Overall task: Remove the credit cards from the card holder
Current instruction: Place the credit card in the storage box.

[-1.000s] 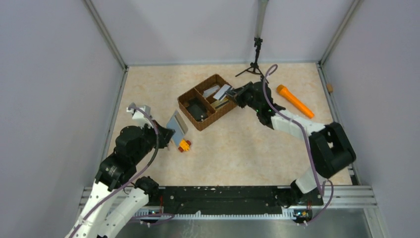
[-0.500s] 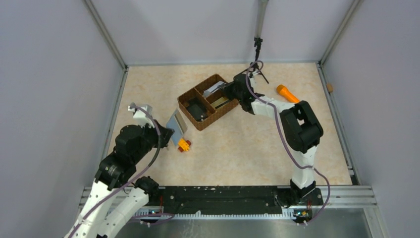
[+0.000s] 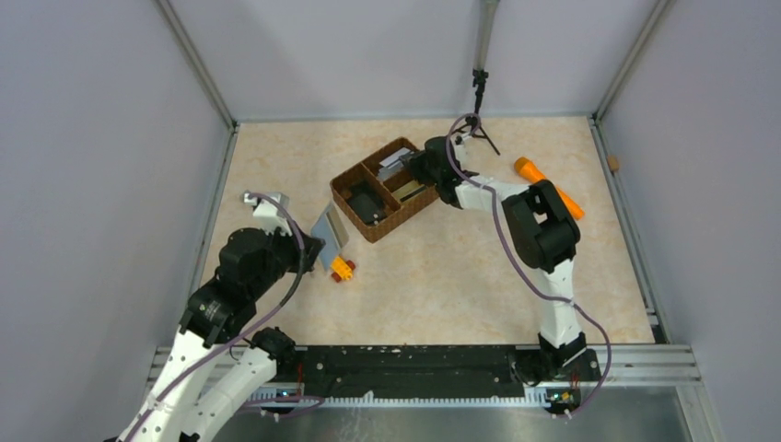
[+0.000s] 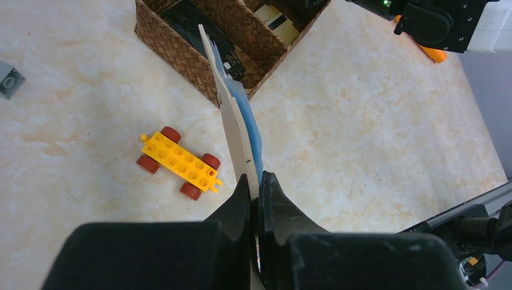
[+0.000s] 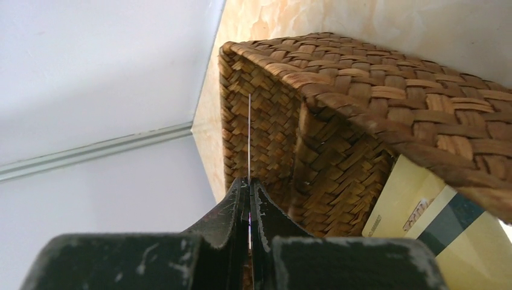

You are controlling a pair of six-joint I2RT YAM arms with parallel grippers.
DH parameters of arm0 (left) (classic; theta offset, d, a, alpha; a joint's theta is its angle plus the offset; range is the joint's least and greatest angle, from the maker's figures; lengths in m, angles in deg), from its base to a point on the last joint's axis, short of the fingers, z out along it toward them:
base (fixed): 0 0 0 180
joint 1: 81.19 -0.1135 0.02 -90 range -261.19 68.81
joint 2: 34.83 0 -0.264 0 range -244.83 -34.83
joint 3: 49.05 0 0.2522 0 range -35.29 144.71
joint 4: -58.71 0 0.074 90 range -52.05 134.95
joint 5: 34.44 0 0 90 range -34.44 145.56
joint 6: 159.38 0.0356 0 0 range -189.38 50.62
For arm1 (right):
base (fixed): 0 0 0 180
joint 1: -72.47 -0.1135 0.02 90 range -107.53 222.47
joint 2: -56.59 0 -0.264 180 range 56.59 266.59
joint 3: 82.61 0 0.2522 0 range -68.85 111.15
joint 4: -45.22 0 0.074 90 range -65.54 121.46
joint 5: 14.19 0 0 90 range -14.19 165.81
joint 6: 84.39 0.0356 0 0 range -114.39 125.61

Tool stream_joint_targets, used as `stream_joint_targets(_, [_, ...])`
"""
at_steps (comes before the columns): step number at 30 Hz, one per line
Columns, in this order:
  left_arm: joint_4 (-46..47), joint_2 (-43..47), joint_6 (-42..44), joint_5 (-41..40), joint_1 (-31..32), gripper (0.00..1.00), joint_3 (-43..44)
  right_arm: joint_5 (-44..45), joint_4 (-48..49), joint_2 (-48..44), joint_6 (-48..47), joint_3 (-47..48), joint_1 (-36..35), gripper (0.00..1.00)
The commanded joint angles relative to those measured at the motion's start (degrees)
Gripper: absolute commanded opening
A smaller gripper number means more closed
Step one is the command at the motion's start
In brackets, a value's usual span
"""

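Note:
My left gripper is shut on the lower edge of the card holder, which stands edge-on above the table, cream outside and pale blue inside. From above, the card holder hangs just left of the wicker tray. My right gripper is shut on a thin credit card, seen edge-on, inside the tray's far compartment. Another tan credit card with a dark stripe lies in the tray beside it.
A yellow toy brick with red wheels lies near the card holder. The tray's near compartment holds a black item. An orange cylinder lies at the right, a small black tripod at the back, and a grey brick to the left.
My right arm has folded in and swung left, carrying its card from above the tray's right edge down into the far compartment. The left arm and card holder have barely moved.

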Motion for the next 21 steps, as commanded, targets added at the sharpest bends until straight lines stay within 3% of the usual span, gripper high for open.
stream_joint_targets(1, [3.48,-0.25,1.38,0.24,-0.29,0.00,2.01,1.70,3.93,1.28,-0.52,4.10,-0.73,0.00])
stream_joint_targets(2, [3.49,-0.28,1.46,0.25,-0.27,0.00,2.00,1.66,4.00,1.37,-0.77,4.38,-0.77,0.01])
stream_joint_targets(6, [3.74,-0.79,1.24,0.22,-0.31,0.00,2.16,0.93,4.97,1.05,-2.19,4.64,-0.77,0.27])
stream_joint_targets(10, [4.29,-1.24,0.59,1.08,-0.27,0.00,2.26,0.73,4.83,-1.26,-3.37,3.15,-0.77,0.37])
stream_joint_targets(13, [4.72,-1.70,0.06,2.82,-0.27,0.00,2.35,0.23,5.96,-4.23,-4.40,0.42,-0.69,0.39])
stream_joint_targets(17, [6.42,-2.04,-1.47,5.86,-0.28,0.00,1.55,-3.00,12.42,-10.46,-13.09,-6.36,-0.68,0.43])
stream_joint_targets(18, [7.21,-2.06,-2.03,6.60,-0.31,0.00,1.03,-3.95,13.76,-12.56,-15.73,-8.58,-0.75,0.51])
stream_joint_targets(20, [8.66,-2.27,-2.97,7.70,-0.27,0.00,0.10,-7.02,16.62,-17.24,-21.32,-12.72,-0.82,0.79])
stream_joint_targets(21, [9.40,-2.42,-3.34,8.29,-0.27,0.00,-0.30,-8.44,16.95,-19.40,-23.60,-14.66,-0.78,0.86])
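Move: The right hand, still pinching the credit card ahead of its fingertips, is at the storage box's far compartment, whose middle lies roughly 4 cm ahead, 4 cm left and 7 cm below. The yellow cards lie some 4 cm back, level sideways and about 7 cm down; the black case is about 12 cm left and 7 cm back, equally low. From the left hand the far compartment is about 35 cm ahead, 21 cm right and 20 cm down. Forward a mere centimetre and slightly up, the right hand opens its shut fingers and lets go of the card over the far compartment. It then draws back nearly 4 cm towards its own base while rising, ending about 3 cm higher, the fingers spreading wide and tipping up some 10 degrees. The left hand keeps its pinch on the card holder, drifting a little right. ##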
